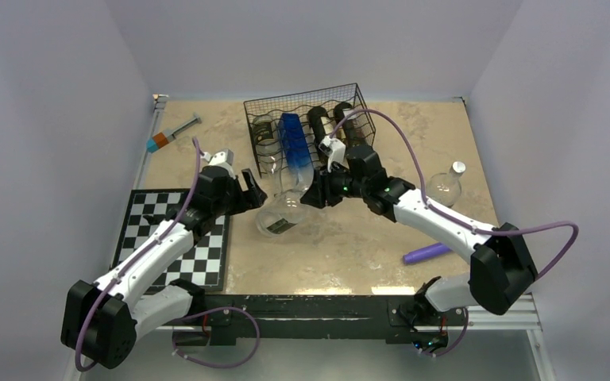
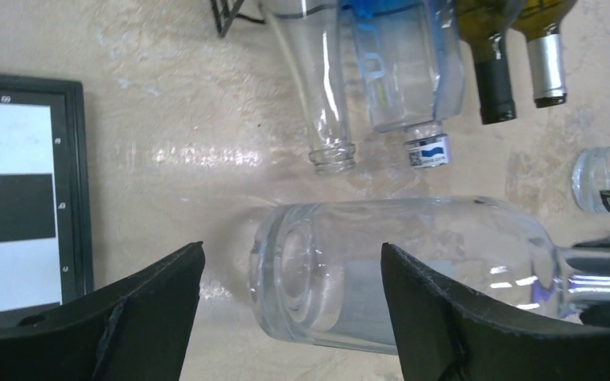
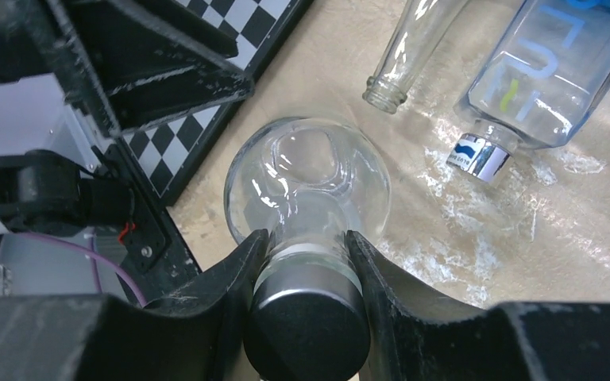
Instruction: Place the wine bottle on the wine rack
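Observation:
The wine bottle (image 1: 282, 213) is clear glass with a black cap and is held tilted in the air in front of the wine rack (image 1: 310, 111). My right gripper (image 1: 311, 196) is shut on its neck just below the cap, both fingers pressed against the glass (image 3: 306, 238). My left gripper (image 1: 254, 190) is open at the bottle's base (image 2: 310, 270), one finger past its end and the other in front of the bottle's body, with a gap showing at the left finger. The black wire rack holds a clear bottle (image 2: 318, 79), a blue one (image 2: 401, 63) and two dark ones, necks pointing out of the front.
A checkerboard (image 1: 176, 238) lies at the left, right under the left arm. A syringe (image 1: 173, 132) lies at the far left. A round clear flask (image 1: 445, 184) stands at the right, and a purple stick (image 1: 426, 253) lies near the front right.

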`<action>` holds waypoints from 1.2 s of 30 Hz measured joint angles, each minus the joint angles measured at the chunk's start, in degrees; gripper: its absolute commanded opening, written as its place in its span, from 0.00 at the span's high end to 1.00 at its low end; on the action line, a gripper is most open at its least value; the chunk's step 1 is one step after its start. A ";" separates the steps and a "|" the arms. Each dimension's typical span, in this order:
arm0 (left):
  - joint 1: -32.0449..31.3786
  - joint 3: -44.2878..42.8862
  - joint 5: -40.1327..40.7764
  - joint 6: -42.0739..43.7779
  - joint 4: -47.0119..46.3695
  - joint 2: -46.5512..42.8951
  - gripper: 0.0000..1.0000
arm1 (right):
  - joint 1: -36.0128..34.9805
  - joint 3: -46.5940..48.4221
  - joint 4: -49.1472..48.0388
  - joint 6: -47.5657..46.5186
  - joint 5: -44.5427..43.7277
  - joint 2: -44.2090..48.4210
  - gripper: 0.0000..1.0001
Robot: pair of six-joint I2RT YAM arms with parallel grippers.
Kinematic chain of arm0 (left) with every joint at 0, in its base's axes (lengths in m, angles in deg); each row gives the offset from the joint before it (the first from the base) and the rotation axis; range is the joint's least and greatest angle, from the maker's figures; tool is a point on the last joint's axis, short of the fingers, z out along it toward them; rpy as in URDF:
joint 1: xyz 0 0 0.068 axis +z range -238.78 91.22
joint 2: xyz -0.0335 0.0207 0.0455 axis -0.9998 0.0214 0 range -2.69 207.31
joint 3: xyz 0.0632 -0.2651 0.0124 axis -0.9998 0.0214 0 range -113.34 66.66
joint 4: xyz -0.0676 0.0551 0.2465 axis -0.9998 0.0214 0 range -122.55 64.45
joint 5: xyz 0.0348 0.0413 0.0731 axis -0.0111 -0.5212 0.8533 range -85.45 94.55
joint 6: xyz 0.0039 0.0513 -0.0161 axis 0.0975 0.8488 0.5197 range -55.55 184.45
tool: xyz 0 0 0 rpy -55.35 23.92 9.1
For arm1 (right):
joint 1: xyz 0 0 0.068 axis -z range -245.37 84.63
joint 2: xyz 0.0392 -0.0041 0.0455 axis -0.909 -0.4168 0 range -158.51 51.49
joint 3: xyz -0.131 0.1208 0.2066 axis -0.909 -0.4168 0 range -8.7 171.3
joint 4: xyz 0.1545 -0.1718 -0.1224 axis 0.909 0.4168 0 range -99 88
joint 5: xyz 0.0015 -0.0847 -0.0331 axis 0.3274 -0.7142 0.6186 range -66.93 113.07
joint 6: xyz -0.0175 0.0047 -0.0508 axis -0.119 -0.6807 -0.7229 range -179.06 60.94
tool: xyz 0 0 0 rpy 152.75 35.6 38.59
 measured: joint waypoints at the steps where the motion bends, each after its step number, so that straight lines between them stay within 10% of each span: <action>1: 0.00 0.11 0.39 -0.76 0.63 0.35 0.15 | 0.00 -0.70 -0.17 -0.79 0.35 0.59 1.00; 36: 0.00 0.55 3.76 -5.84 5.95 0.50 0.14 | -14.25 -10.34 10.88 -15.69 -14.62 -1.18 1.00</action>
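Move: Between the grippers, the clear bottle held by its neck in the right hand has its middle about 6 cm right of the left hand, 3 cm back and 6 cm below. From the right hand, the bare table spot for laying it is roughly 8 cm back, 6 cm left and 15 cm below. The blue bottle on the rack is about 12 cm ahead and 4 cm left of the right hand, the racked clear bottle 10 cm ahead and 11 cm left. Drawing back towards the bases about 9 cm and then sinking some 12 cm in all, the right hand keeps its pinch on the clear bottle's neck and brings it down towards the table. It drifts slightly right as its fingers tip about 30 degrees steeper. The left hand eases down 2–3 cm over the base end, fingers still wide open. ##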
